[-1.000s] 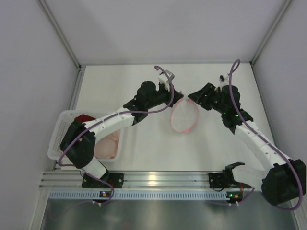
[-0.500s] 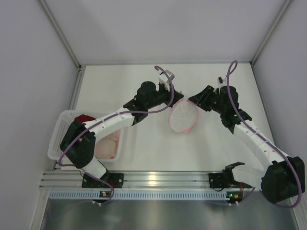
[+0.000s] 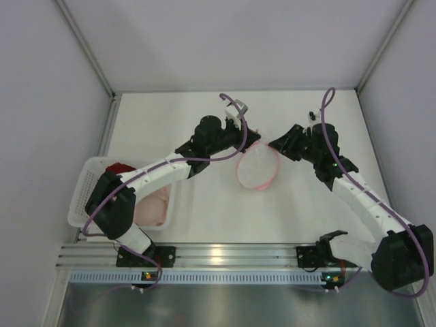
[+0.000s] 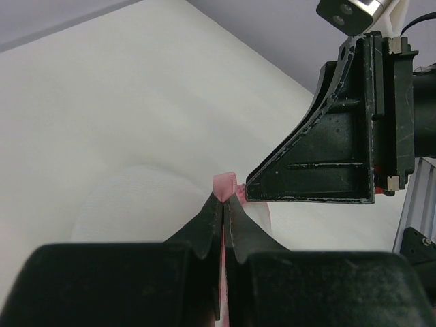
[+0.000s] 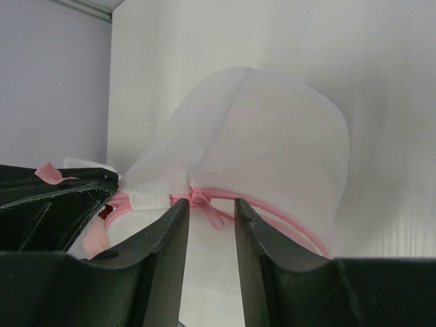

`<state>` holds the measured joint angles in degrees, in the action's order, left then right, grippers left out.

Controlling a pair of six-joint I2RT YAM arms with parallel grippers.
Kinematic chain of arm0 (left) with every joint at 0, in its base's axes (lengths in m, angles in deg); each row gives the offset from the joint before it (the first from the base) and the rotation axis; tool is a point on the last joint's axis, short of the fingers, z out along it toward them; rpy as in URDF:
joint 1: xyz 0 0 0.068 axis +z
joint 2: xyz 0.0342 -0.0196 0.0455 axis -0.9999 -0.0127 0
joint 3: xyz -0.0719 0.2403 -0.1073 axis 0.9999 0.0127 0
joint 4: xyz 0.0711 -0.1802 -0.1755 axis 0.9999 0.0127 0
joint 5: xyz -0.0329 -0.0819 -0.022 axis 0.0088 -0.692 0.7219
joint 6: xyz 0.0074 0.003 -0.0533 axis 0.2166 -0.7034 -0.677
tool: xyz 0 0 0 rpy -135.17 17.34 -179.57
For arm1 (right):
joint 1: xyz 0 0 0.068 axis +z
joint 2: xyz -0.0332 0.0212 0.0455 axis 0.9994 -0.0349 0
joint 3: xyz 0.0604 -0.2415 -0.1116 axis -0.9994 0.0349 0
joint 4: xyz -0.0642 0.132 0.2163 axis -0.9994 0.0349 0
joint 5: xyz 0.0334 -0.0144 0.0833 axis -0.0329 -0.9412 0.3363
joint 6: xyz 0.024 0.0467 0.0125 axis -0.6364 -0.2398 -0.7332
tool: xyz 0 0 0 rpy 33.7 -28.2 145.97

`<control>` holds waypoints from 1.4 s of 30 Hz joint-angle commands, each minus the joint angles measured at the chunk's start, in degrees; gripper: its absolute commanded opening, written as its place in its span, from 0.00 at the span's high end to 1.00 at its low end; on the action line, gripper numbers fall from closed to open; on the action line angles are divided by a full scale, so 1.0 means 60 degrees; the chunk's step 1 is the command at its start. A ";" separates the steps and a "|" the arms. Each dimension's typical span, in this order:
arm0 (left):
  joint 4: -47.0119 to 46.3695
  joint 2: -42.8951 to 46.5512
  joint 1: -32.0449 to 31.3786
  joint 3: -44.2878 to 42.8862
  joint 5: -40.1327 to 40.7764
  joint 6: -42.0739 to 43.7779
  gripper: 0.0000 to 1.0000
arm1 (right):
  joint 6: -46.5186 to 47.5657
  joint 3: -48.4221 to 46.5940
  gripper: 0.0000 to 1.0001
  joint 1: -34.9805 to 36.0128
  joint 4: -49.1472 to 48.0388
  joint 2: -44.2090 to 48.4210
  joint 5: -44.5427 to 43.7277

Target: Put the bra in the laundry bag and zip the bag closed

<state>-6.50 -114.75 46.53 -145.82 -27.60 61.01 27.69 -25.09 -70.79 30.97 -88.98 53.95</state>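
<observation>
The laundry bag (image 3: 257,167), white mesh with a pink zip rim, hangs in the air over mid-table between both grippers. My left gripper (image 3: 248,136) is shut on a pink tab (image 4: 225,184) at the bag's rim. My right gripper (image 3: 276,144) faces it, jaws open a finger's width on either side of the pink zip pull ribbon (image 5: 208,206), with neither finger touching it. In the right wrist view the mesh dome (image 5: 266,136) rises behind the fingers. The pale pink bra (image 3: 153,208) lies in the white basket (image 3: 87,178) at the left.
A dark red bra (image 3: 121,167) lies at the basket's far end. In the left wrist view the black right gripper (image 4: 334,157) sits close by, at the upper right. Grey walls close the table on three sides; a metal rail (image 3: 218,255) runs along the near edge.
The right jaws have narrowed around the zip pull. The right gripper edged closer to the bag rim, and the bag shifted slightly left. The left gripper kept its hold.
</observation>
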 commanded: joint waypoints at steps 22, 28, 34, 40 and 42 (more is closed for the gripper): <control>-0.0848 0.0039 0.0019 -0.0311 -0.0063 0.0061 1.00 | 0.0119 0.0295 0.80 -0.0056 -0.0267 0.0260 0.0520; -0.0848 0.0039 0.0019 -0.0340 -0.0034 0.0061 1.00 | 0.0162 0.0324 1.00 -0.0042 -0.0341 0.0377 0.0448; -0.0848 0.0127 0.0034 -0.0253 0.0039 0.0134 1.00 | 0.0572 0.0134 1.00 -0.0056 0.0141 0.0597 -0.0269; -0.0848 0.0375 0.0034 -0.0106 0.0068 0.0353 1.00 | 0.0982 0.0075 1.00 -0.0056 0.0595 0.0729 -0.1412; -0.0862 0.0478 0.0034 -0.0004 0.0156 0.0397 1.00 | 0.1056 0.0075 1.00 -0.0056 0.0684 0.0744 -0.1661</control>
<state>-6.50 -114.78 46.53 -145.82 -27.44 62.00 31.60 -23.23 -70.79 33.22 -85.50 49.33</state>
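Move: The zip pull, a small pink tab, sits almost between the right hand's parted fingertips, about 1 cm back and 1 cm below, with no sideways offset. The bag corner held by the left fingers is some 5 cm left, 2 cm farther out and 3 cm higher than the right hand; the laundry bag's body hangs about 6 cm back, 4 cm left and 8 cm lower. From the left hand the zip pull is roughly 4 cm right, 3 cm back and 4 cm below. The right fingertips pinch the zip pull: the hand eases back and down about 1 cm with its part-open fingers narrowing, widening a little, then shutting fully on the tab. It then draws the tab some 2 cm to the right, away from the left hand, which stays put and keeps its closed grip on the bag corner. ##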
